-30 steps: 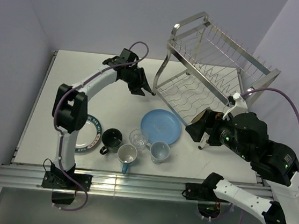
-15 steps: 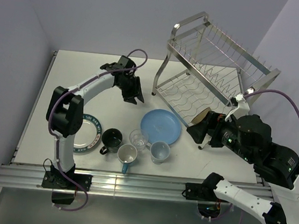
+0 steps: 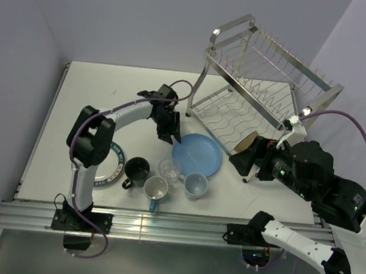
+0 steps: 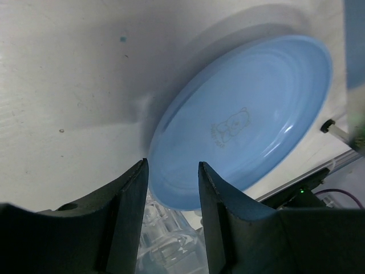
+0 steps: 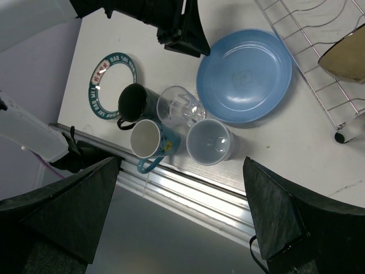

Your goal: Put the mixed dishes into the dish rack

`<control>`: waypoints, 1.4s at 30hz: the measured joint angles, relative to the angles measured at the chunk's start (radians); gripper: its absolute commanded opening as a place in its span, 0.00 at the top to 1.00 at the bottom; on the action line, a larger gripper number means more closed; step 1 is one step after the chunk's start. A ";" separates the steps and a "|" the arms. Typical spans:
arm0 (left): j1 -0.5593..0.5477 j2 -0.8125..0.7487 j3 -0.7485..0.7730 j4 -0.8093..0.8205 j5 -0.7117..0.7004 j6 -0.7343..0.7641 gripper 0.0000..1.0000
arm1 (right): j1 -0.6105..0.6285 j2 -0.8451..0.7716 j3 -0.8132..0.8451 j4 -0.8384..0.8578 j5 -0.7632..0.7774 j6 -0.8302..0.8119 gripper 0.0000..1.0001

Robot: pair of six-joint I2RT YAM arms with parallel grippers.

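Observation:
The light-blue plate (image 3: 197, 155) (image 4: 245, 120) lies flat on the white table. My left gripper (image 3: 172, 134) (image 4: 172, 164) hovers at its left rim, jaws partly open with nothing clamped; the rim and the clear glass (image 4: 165, 245) show between them. In front stand the dark mug (image 3: 137, 169), clear glass (image 3: 170, 169), white-and-blue mug (image 3: 155, 190) and light-blue cup (image 3: 195, 186). The teal-rimmed white plate (image 3: 116, 150) lies partly under my left arm. The dish rack (image 3: 261, 86) stands at the back right. My right gripper (image 3: 241, 158) (image 5: 181, 165) hangs wide open and empty, right of the plate.
A tan rounded thing (image 5: 345, 51) rests in the rack's lower tier beside my right gripper. The table's metal front rail (image 5: 217, 191) runs just in front of the mugs. A purple wall closes in the left side and the back.
My left gripper swung from beside the rack's left leg toward the front, down to the blue plate's left rim. The right gripper barely shifted.

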 measured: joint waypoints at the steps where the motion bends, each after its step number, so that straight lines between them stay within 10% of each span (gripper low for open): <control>1: -0.003 0.006 -0.004 0.001 0.000 0.003 0.55 | 0.000 -0.002 0.000 0.000 0.000 0.000 0.02; 19: -0.015 0.093 -0.005 0.001 -0.023 0.018 0.66 | 0.000 -0.006 0.000 0.000 0.014 0.000 0.02; 26: -0.044 0.094 -0.006 0.012 -0.040 0.010 1.00 | 0.000 -0.016 -0.016 0.000 0.017 0.000 0.02; 42: -0.052 -0.008 -0.054 0.064 -0.137 0.003 1.00 | 0.000 0.033 -0.016 0.001 -0.005 -0.001 0.02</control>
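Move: The blue plate's middle lies about 9 cm to the left hand's right, 3 cm back and 5 cm below, its near rim almost under the open fingers. From that hand, the clear glass is roughly 11 cm straight back, the light-blue cup 15 cm back and 10 cm right, and the rack's lower shelf 11 cm ahead and 22 cm right. The plate is some 16 cm ahead, 9 cm left and 33 cm below the idle right hand. Left hand sinks about 4 cm, closes on the blue plate's left rim, then rises roughly 2.5 cm holding it. ##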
